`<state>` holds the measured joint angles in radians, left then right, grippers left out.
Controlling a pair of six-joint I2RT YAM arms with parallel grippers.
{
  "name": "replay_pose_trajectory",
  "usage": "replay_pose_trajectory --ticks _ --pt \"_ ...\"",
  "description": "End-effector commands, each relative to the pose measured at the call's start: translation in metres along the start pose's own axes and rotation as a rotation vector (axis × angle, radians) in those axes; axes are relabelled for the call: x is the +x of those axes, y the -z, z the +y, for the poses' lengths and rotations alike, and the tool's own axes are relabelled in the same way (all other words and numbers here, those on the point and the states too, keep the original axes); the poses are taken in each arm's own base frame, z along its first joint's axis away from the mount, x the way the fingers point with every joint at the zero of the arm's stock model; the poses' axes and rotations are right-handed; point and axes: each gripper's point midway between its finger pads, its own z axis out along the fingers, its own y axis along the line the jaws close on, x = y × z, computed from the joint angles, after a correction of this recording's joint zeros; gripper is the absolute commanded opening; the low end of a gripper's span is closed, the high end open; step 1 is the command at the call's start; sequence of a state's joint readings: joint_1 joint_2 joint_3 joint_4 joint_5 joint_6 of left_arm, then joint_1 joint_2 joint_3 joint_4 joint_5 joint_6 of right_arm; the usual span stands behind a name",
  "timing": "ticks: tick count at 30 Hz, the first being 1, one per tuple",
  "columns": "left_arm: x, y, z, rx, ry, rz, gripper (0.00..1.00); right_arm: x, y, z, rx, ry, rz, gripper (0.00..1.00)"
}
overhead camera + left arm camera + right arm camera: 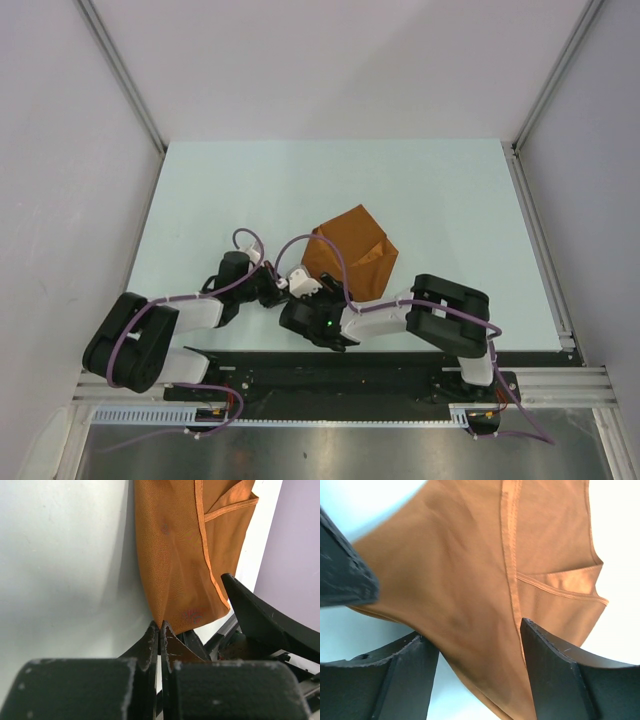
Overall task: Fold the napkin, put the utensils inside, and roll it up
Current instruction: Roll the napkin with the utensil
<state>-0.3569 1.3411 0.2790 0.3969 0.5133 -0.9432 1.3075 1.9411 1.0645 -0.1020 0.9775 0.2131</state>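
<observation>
The rust-orange napkin point(350, 250) lies partly folded on the table, its hemmed edges showing in both wrist views. My left gripper point(160, 628) is shut on the napkin's point(175, 555) near corner, pinching the cloth at its tips. In the top view it sits at the napkin's lower left point(283, 286). My right gripper point(479, 635) stands open beside it, with a raised ridge of the napkin point(470, 580) between its two fingers point(555, 670). From above, the right gripper point(316, 288) is at the napkin's near edge. The utensils are out of view.
The pale table point(220, 190) is bounded by grey walls with metal rails at left point(120, 75) and right point(540, 240). The two grippers sit close together; one right finger point(255, 615) shows in the left wrist view. A black base rail point(330, 375) runs along the near edge.
</observation>
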Motion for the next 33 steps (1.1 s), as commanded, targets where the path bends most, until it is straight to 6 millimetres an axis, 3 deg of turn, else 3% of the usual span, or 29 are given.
replay_pose_trajectory --ticks 1,6,9,12,16,19,20,22,23,26,33 --pt "-0.013 0.002 -0.021 0.056 -0.021 -0.020 0.00 0.020 0.004 -0.011 0.030 0.062 0.018 0.68" --pt "-0.014 0.001 -0.020 0.052 -0.021 -0.020 0.00 0.020 0.012 -0.006 0.003 0.093 -0.011 0.65" --pt "-0.014 0.002 -0.021 0.053 -0.022 -0.019 0.00 0.025 0.014 -0.003 -0.026 0.108 -0.013 0.53" --pt "-0.014 0.001 -0.021 0.052 -0.024 -0.019 0.00 0.030 0.012 0.003 -0.078 0.117 -0.005 0.31" --pt "-0.014 0.000 -0.021 0.056 -0.034 -0.009 0.00 0.032 0.008 0.017 -0.178 0.134 0.001 0.18" --pt "-0.015 -0.001 -0.024 0.071 -0.039 -0.002 0.17 0.031 0.010 0.027 -0.287 0.131 0.016 0.10" --pt "-0.017 0.000 -0.025 0.077 -0.039 -0.007 0.37 0.033 0.014 0.033 -0.346 0.141 0.028 0.05" --pt "-0.024 0.003 -0.025 0.088 -0.032 -0.035 0.57 0.025 0.017 0.033 -0.404 0.122 0.034 0.01" --pt "-0.029 0.006 -0.027 0.095 -0.034 -0.053 0.65 0.032 0.021 0.035 -0.454 0.138 0.078 0.00" --pt "-0.040 0.016 -0.018 0.063 -0.032 -0.105 0.75 0.030 0.028 0.036 -0.571 0.107 0.153 0.00" --pt "-0.056 0.040 0.001 -0.094 -0.243 -0.216 0.80 0.022 0.039 0.036 -0.791 -0.027 0.334 0.00"
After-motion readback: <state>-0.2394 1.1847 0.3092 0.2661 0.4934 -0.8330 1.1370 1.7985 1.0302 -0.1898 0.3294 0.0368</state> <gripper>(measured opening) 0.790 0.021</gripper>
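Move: The left hand still pinches the napkin's left corner, right at its fingertips. The near edge the open right hand goes for lies about 2 cm back of that hand and 2 cm below, roughly 12 cm right and 1 cm back of the left hand, 2 cm lower. From the right hand, the pinched corner is some 12 cm left, level; the folded flap about 8 cm ahead and 10 cm right, 3 cm lower. Right hand eases back and down about 2 cm, pinching the napkin's near edge; left releases its corner, withdrawing left-forward-up. ##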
